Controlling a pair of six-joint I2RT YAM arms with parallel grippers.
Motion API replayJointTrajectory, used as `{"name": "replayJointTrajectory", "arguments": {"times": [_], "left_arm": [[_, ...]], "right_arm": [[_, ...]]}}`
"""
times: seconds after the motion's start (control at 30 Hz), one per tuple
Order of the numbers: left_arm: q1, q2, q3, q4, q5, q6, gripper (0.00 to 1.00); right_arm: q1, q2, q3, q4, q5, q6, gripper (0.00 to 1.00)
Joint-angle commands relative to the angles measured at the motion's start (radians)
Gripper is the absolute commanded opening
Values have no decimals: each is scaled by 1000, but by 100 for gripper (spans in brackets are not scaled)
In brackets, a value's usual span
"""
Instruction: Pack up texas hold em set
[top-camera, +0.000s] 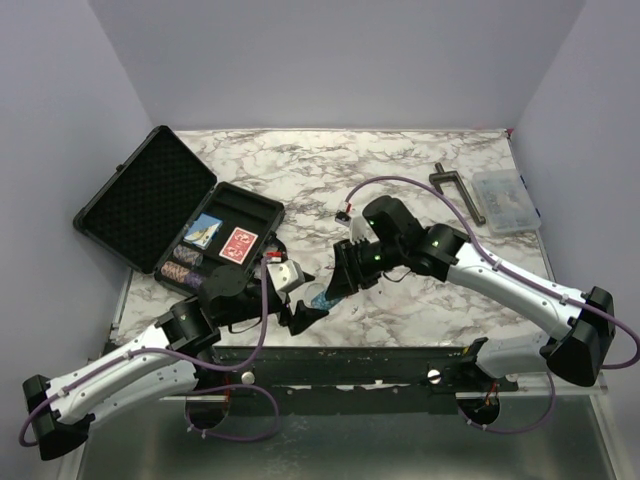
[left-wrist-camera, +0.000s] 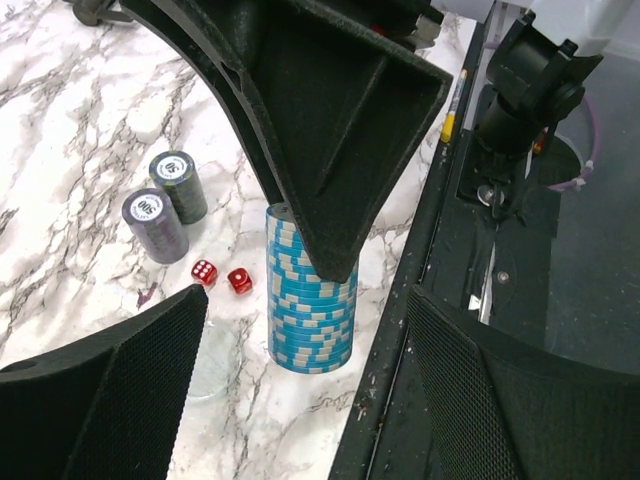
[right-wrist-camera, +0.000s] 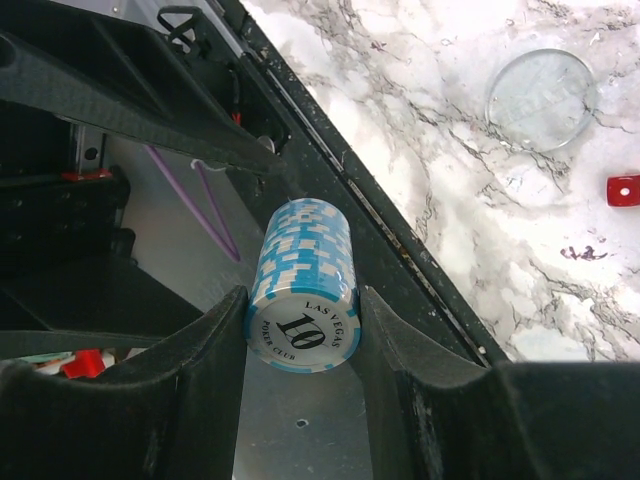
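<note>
The black case (top-camera: 150, 195) lies open at the back left, with two card decks (top-camera: 238, 245) and chip stacks (top-camera: 182, 266) in its tray. My right gripper (right-wrist-camera: 303, 330) is shut on a blue chip stack (right-wrist-camera: 303, 290) marked 10, held by its top end at the table's front edge. In the left wrist view that blue chip stack (left-wrist-camera: 310, 300) hangs upright under the right gripper's finger (left-wrist-camera: 340, 130). My left gripper (left-wrist-camera: 310, 390) is open, with a finger on each side of the stack's lower part, not touching it. Two grey chip stacks (left-wrist-camera: 155, 225) and two red dice (left-wrist-camera: 204, 272) stand just beyond.
A clear round disc (right-wrist-camera: 540, 100) lies on the marble near the dice. The table's dark front rail (left-wrist-camera: 440, 290) runs right beside the stack. A clear compartment box (top-camera: 505, 200) and a dark T-shaped clamp (top-camera: 458, 190) sit at the back right.
</note>
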Motion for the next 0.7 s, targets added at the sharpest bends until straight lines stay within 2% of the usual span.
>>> {"name": "replayJointTrajectory", "arguments": {"times": [0.0, 0.27, 0.67], "left_arm": [[-13, 19, 3, 20, 25, 12, 80], [-25, 54, 9, 21, -2, 48, 72], [-30, 76, 11, 23, -3, 57, 55]], "right_arm": [[14, -32, 44, 46, -31, 17, 1], [31, -33, 58, 34, -26, 21, 1], [46, -21, 65, 36, -19, 27, 0]]}}
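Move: The blue chip stack, already pinched by the right gripper, sticks out some 3 cm to the right of the left hand, about 1 cm ahead and 3 cm below. On the table, roughly 15 cm under the left hand, the clear disc lies about 8 cm ahead, level sideways; the red dice are some 9 cm ahead and 6 cm right. From the right hand, the stack's middle is about 2 cm left, 1 cm back and 2 cm below. Bring the left gripper down about 2 cm and some 1 cm to the right, closing its wide-open fingers partway around the free end of the blue chip stack, without clamping yet. Meanwhile keep the right gripper's pinch on the stack and ease it back and up about 1 cm each, and slightly left into the left hand's opening. ##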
